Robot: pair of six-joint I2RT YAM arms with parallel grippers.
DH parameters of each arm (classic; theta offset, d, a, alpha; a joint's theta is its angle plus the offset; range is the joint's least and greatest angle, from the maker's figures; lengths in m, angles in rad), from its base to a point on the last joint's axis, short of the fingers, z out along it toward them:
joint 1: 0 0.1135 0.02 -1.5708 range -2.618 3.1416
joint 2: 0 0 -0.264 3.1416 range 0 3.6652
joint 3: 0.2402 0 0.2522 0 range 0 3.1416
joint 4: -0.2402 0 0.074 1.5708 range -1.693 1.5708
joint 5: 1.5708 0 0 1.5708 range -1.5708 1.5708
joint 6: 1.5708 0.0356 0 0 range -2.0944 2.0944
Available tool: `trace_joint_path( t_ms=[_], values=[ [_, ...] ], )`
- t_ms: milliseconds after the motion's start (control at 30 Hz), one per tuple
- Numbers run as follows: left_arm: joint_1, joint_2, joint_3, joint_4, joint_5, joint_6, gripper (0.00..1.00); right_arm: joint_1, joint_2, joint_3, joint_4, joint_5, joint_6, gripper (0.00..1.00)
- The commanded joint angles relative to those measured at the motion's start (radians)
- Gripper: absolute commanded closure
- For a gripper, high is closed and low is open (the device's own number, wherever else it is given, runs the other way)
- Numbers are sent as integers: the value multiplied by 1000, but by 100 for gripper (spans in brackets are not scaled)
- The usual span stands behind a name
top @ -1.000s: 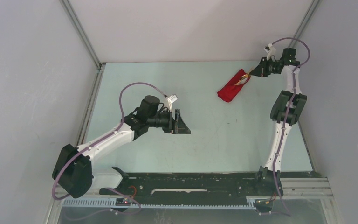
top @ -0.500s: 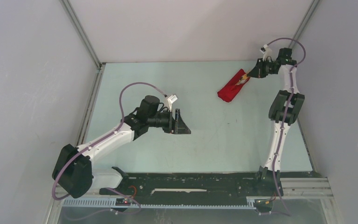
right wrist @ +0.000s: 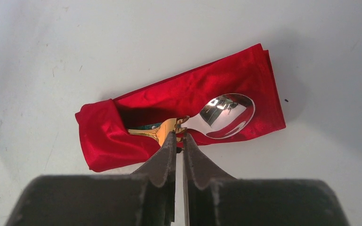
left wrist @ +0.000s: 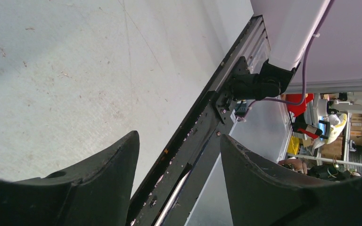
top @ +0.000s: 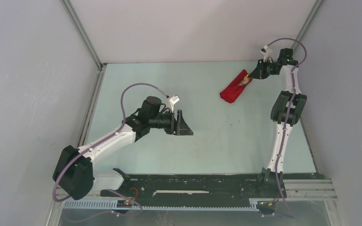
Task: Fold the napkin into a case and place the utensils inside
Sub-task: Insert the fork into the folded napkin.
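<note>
The napkin is folded into a narrow red case (right wrist: 169, 94) lying at the far right of the table (top: 233, 89). Utensils lie in it: a spoon with its shiny silver bowl (right wrist: 226, 110) resting on the cloth, while a gold fork and a bit of teal handle run into the pocket on the left. My right gripper (right wrist: 179, 135) has its tips right at the gold fork, jaws shut. My left gripper (left wrist: 179, 136) hovers open and empty mid-table on the left (top: 188, 125), far from the case.
A black mounting rail (top: 193, 183) runs along the near edge, also seen between the left fingers (left wrist: 207, 117). Grey walls close in the table on the left, back and right; the case lies close to the back wall.
The right gripper's jaws have stayed shut at the gold fork, and the right wrist has shifted a little. The left arm has not moved.
</note>
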State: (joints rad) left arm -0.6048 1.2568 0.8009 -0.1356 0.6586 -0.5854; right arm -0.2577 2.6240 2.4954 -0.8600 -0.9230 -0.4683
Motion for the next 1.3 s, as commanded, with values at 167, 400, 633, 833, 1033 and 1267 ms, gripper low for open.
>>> trace_joint_path(
  t_ms=[167, 400, 633, 833, 1033, 1267],
  values=[
    [-6, -11, 20, 44, 14, -8, 32, 41, -25, -1, -36, 80, -104, 88],
    [-6, -16, 14, 44, 13, -9, 32, 46, -45, -40, 30, 117, -65, 77],
    [-5, -13, 14, 45, 12, -7, 33, 58, -48, -50, 91, 146, -15, 70],
    [-6, -19, 5, 44, 12, -8, 32, 65, -46, -50, 112, 160, 7, 66],
    [-5, -13, 9, 49, 14, -8, 33, 87, -44, -50, 112, 193, 3, 64],
    [-4, -22, 4, 49, 13, -12, 33, 90, -42, -47, 123, 215, 16, 62]
  ],
)
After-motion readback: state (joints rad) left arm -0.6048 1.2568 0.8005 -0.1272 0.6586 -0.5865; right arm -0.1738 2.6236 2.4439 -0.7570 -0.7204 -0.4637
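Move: The right hand has the fork by its tines, its handle already in the napkin pocket; the pocket's middle lies about 8 cm back and 9 cm left, some 4 cm lower. The fork's middle is roughly 4 cm back and 6 left, the spoon's bowl about 3 cm ahead and 1 left, both slightly below. From the idle left hand the pocket is some 28 cm ahead, 20 right and 14 down. Right fingers part, freeing the fork's tines, as the hand sinks about 2.5 cm, then eases forward-left over the napkin. ##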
